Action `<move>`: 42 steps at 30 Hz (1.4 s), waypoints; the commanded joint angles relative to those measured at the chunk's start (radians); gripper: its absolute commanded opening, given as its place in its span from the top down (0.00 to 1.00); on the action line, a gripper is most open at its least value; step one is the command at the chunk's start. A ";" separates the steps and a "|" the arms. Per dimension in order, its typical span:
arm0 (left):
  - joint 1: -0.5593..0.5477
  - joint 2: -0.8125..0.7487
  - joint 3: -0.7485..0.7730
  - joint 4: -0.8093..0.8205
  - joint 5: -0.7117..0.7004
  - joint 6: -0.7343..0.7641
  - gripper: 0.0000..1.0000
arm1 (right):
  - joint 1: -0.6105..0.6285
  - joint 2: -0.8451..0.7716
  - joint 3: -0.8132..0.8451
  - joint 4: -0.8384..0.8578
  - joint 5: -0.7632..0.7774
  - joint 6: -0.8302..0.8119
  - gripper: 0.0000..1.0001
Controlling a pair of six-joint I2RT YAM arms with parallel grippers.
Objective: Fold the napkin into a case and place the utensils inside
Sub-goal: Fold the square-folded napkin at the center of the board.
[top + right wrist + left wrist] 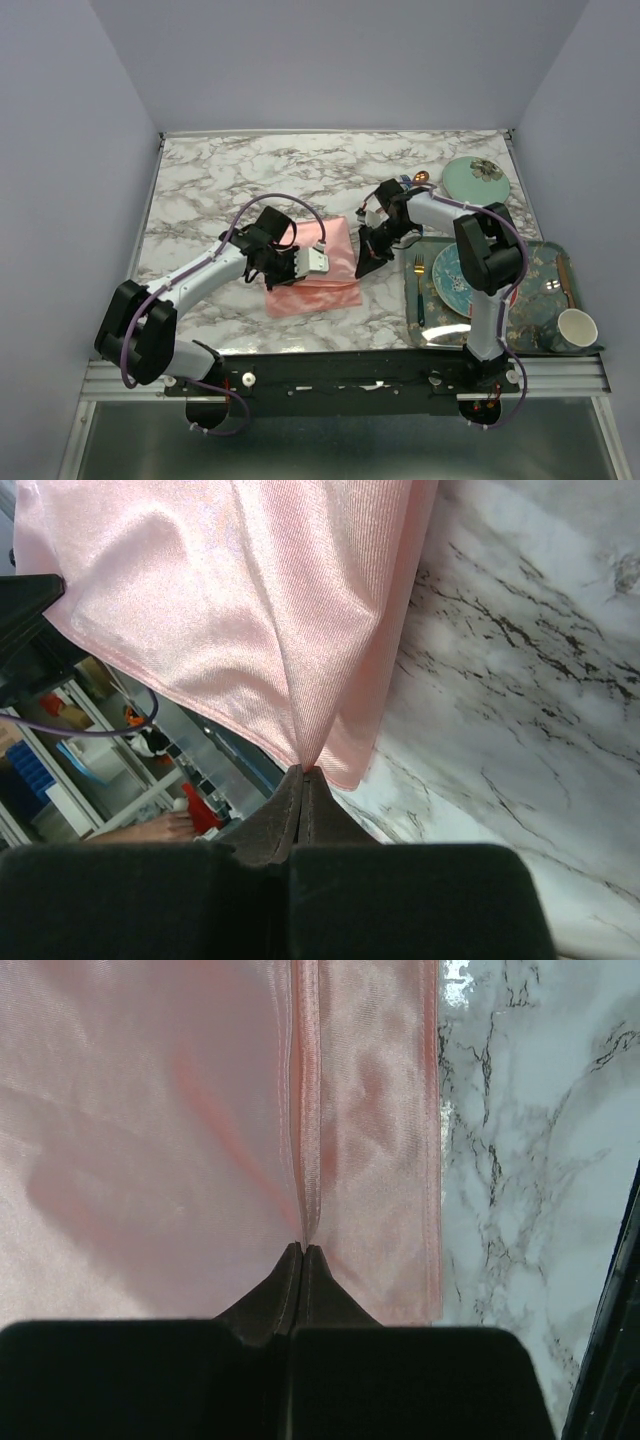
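Observation:
The salmon-pink napkin (pixel 325 285) lies partly folded on the marble table, between the two arms. My left gripper (pixel 292 268) is shut on a raised crease of the napkin (pixel 150 1140), close to its hemmed edge (pixel 432 1160). At the cloth's right side my right gripper (pixel 360 268) is shut on a pinch of the napkin (pixel 230 600), which is drawn up off the marble there. Of the utensils, a copper spoon bowl (pixel 421 178) shows, behind the right arm. Others lie on the tray at the right.
A patterned tray (pixel 530 262) at the right holds a teal plate (pixel 452 280), a gold-headed fork with a teal handle (pixel 419 290), a brown-handled utensil (pixel 565 280) and a white cup (pixel 577 328). A round pale green dish (pixel 475 178) sits at the far right.

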 commanded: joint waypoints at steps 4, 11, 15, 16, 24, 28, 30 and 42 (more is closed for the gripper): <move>-0.010 -0.016 -0.032 -0.035 0.042 -0.001 1.00 | 0.004 -0.056 -0.031 -0.046 -0.022 -0.029 0.99; -0.010 0.010 -0.069 0.014 0.020 -0.033 1.00 | 0.008 0.014 -0.027 -0.011 -0.014 -0.009 0.99; -0.010 0.081 -0.078 0.072 -0.020 -0.069 1.00 | 0.006 0.088 0.031 0.020 0.014 0.005 0.99; -0.010 0.096 -0.072 0.079 -0.032 -0.073 1.00 | 0.007 0.102 0.048 0.018 0.018 0.008 0.99; 0.037 0.240 -0.010 0.131 -0.079 -0.093 1.00 | -0.002 0.198 0.217 0.003 0.103 0.011 0.99; 0.085 0.276 0.043 0.126 -0.080 -0.063 1.00 | -0.012 0.221 0.300 -0.017 0.124 -0.018 0.99; 0.103 0.279 0.075 0.106 -0.067 -0.059 1.00 | -0.012 0.202 0.306 -0.016 0.103 -0.033 0.99; 0.103 0.155 0.162 0.010 -0.055 -0.098 1.00 | -0.011 0.037 0.242 -0.002 -0.069 -0.015 0.99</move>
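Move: Some 6 cm ahead, 8 cm to the right and 5 cm below the left hand is the middle of the napkin; from the right hand it is about 4 cm ahead, 10 cm to the left and 3 cm below. The middle of the bottom layer's near hem is about 5 cm back and 8 cm right of the left hand. The gold fork on the tray lies roughly 14 cm to the right of the right hand and 2 cm back. Keeping their shut fingers on the raised near edge of the napkin's upper layer, both hands ease slightly back, dip (left about 5 cm, right some 3), then sweep forward together about 7 cm, away from the base. They finish rising, the right by about 4 cm and the left by 2, while the left hand turns some 10 degrees counter-clockwise. ##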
